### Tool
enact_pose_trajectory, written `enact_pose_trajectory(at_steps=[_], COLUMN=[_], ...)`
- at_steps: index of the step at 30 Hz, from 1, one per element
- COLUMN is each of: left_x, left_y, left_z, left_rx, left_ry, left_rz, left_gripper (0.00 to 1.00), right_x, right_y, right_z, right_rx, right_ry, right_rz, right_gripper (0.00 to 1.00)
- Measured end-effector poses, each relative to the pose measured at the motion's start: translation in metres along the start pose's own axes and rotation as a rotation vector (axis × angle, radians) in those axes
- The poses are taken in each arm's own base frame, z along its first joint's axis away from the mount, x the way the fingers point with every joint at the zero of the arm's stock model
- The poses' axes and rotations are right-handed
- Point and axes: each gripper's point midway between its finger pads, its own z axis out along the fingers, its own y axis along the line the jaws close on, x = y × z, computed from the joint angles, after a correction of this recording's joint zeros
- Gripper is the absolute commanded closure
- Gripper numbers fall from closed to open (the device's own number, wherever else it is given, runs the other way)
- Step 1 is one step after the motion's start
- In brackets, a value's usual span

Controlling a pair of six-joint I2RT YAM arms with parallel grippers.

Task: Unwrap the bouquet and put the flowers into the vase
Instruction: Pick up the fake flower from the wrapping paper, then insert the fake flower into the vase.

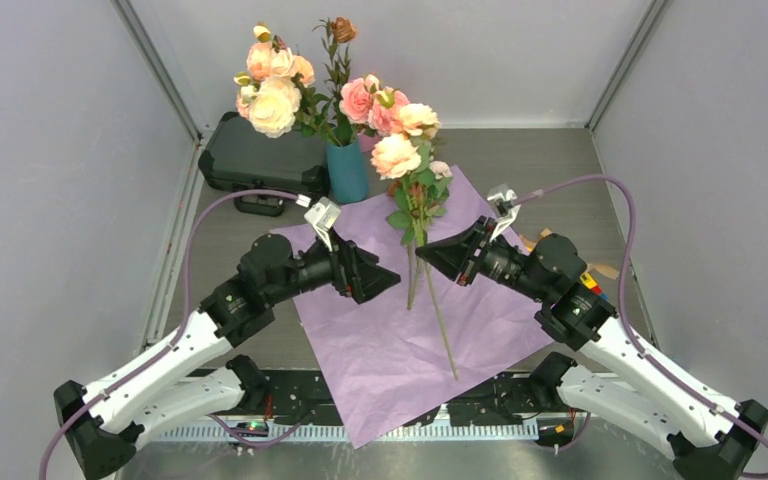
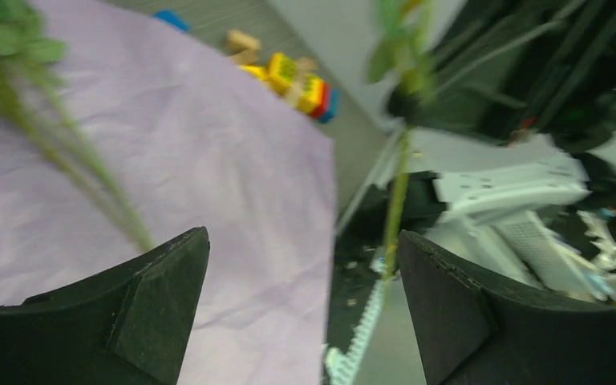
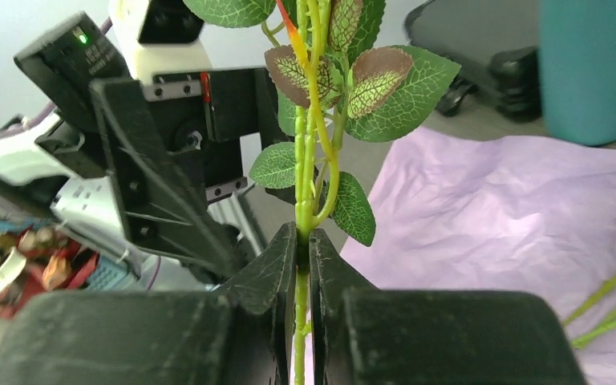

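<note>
The teal vase (image 1: 347, 170) (image 3: 589, 64) stands at the back and holds several pink, cream and brown roses (image 1: 275, 95). In front of it the lilac wrapping paper (image 1: 390, 340) (image 2: 208, 160) (image 3: 489, 208) lies spread flat. My right gripper (image 1: 422, 255) (image 3: 302, 241) is shut on a leafy green stem (image 3: 303, 176) and holds it upright, with peach and pink blooms (image 1: 397, 155) at its top. Facing it from the left, my left gripper (image 1: 395, 278) (image 2: 305, 273) is open, and that stem (image 2: 397, 200) hangs just inside its right finger (image 2: 449, 305). More stems lie on the paper.
A black case (image 1: 260, 155) (image 3: 465, 40) lies left of the vase at the back. Small coloured toy blocks (image 1: 590, 280) (image 2: 297, 80) sit on the table past the paper's right edge. Grey walls close in both sides.
</note>
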Motion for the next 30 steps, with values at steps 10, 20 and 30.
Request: enact_pose_trajectory(at_steps=[10,20,30], left_x=[-0.036,-0.040,-0.032], left_y=[-0.075,-0.065,-0.061], left_z=[-0.020,-0.018,-0.002], left_rx=[0.290,0.249,0.243], left_ry=[-0.242,-0.288,-0.249], left_rz=[-0.105,-0.164,-0.205], left_gripper=[0.09,0.10,0.44], right_x=[0.044,0.047,0.054], right_y=[0.032,0.044,0.054], right_z=[0.016,0.015,0.017], right_rx=[-0.122,-0.178,-0.228], right_ry=[0.150,0.162,0.203], right_rz=[-0.026,-0.037,-0.034], right_gripper=[1.00,1.00,1.00])
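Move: The held flower's stem, pinched in the right fingers, stands about 8 cm to the left hand's right, 2 cm ahead and 3 cm higher. From the right hand, the open left gripper is thus roughly 8 cm left, 2 cm back and 3 cm lower. The remaining flowers lie on the purple paper some 20 cm ahead of the left hand, 6 cm right and 22 cm below; the vase stands about 24 cm ahead, 8 cm left and 14 cm below. Upward first, some 8 cm, and back about 4, the left hand tips its open fingers up by over 20 degrees, then eases down a little and right around the held stem just above the right grip, where the fingers start to close. The right hand keeps its pinch and brings the flower left and back towards them, turning counter-clockwise. ##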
